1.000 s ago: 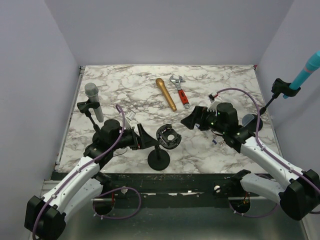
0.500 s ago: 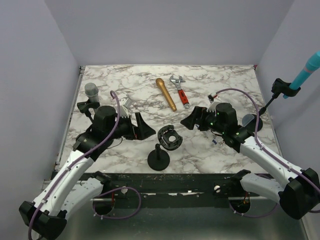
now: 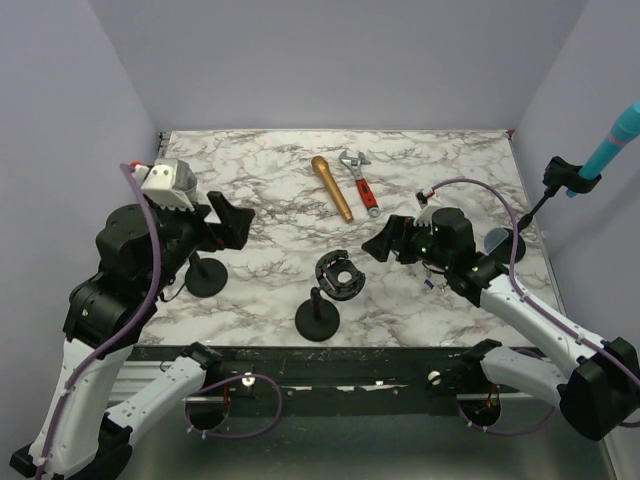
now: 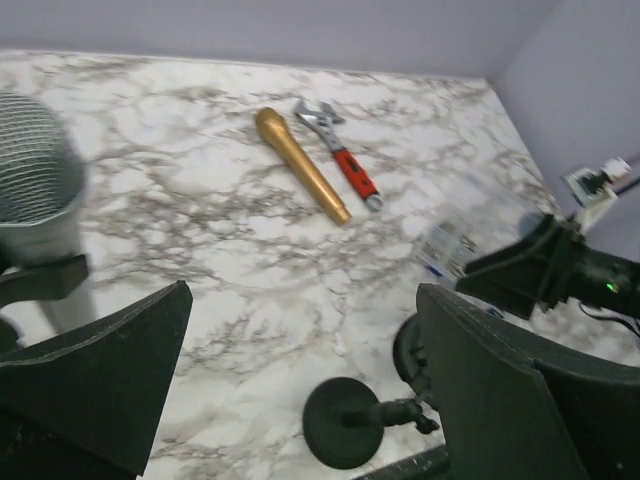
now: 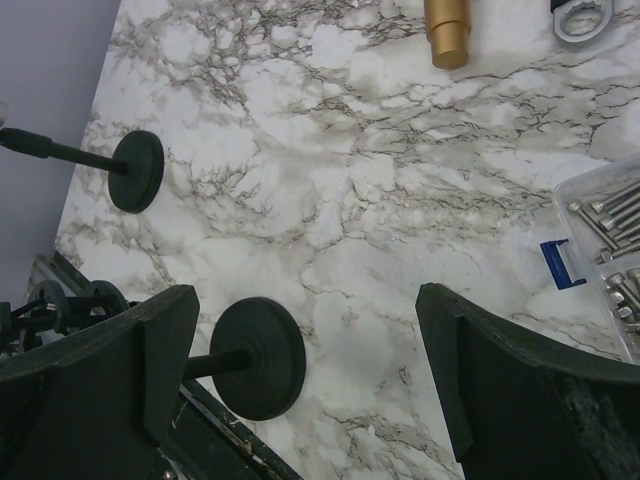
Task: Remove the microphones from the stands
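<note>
A grey microphone [image 4: 35, 190] stands upright in a black clip [image 4: 40, 280] at the left edge of the left wrist view. In the top view my left arm hides it; only its stand base [image 3: 205, 275] shows. A teal microphone [image 3: 620, 130] sits in a second stand [image 3: 565, 178] at the far right. My left gripper [image 3: 228, 222] is open and empty, raised just right of the grey microphone and apart from it; it also shows in its wrist view [image 4: 300, 380]. My right gripper [image 3: 380, 240] is open and empty above the table's middle, as its wrist view [image 5: 305, 380] shows.
An empty stand [image 3: 318, 318] with its clip [image 3: 338, 275] stands at the front centre. A gold microphone [image 3: 332, 188] and a red-handled wrench [image 3: 360, 182] lie at the back centre. A clear box of screws [image 5: 610, 250] lies by the right arm.
My left arm has risen and drawn back to the left, from beside the empty centre stand to just right of the grey microphone. The right arm has not moved.
</note>
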You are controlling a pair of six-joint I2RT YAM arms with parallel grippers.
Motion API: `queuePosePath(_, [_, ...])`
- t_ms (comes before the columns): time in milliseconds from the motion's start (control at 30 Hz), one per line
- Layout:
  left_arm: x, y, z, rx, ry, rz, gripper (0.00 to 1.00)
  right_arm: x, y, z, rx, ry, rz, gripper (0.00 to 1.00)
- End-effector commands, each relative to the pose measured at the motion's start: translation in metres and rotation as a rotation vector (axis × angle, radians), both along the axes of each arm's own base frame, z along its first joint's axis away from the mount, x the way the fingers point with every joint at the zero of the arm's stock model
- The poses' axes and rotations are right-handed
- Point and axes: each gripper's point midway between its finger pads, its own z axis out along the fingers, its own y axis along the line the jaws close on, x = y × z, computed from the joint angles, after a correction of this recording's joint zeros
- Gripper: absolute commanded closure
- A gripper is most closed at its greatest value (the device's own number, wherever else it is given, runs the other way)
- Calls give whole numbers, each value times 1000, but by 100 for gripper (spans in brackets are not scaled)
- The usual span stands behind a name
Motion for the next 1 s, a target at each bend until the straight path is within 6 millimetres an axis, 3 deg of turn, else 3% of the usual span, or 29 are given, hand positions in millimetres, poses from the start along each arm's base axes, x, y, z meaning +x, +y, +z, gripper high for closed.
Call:
queuePosePath(0, [12, 74, -1, 130, -55, 372, 1, 2, 0, 8, 2, -48, 10, 0])
queuePosePath(233, [42, 122, 6, 316, -152, 674, 1, 2, -2, 16, 0, -73, 10, 0])
queuePosePath(367, [65, 129, 10, 354, -174, 752, 2, 0, -5, 18, -1, -76, 1, 0])
queuePosePath(633, [101, 130, -10, 309, -110, 772, 2, -5, -12, 22, -8, -85, -16, 0])
queuePosePath(967, [106, 109, -22, 286, -81, 654, 35, -5, -10, 20, -9, -79, -11, 0])
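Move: From my open left hand, the grey microphone's head is about 11 cm ahead, 12 cm to the left and 3 cm lower, with its stand base on the table roughly 7 cm ahead, 15 cm left and 37 cm down. The empty clip sits some 16 cm right, 3 cm back and 22 cm below; the gold microphone lies about 30 cm ahead, 17 cm right, on the table. From my right hand, the grey head is about 5 cm ahead, 43 cm left and 19 cm higher. I swing my left hand left, then curve it forward and slightly down, about 12 cm left and 10 cm forward, turning it some 40 degrees counter-clockwise and rolling its left side up, so my spread fingers straddle the grey microphone's head. Once there I start to close them, about a quarter of the way. My open right hand just rises a couple of centimetres. ##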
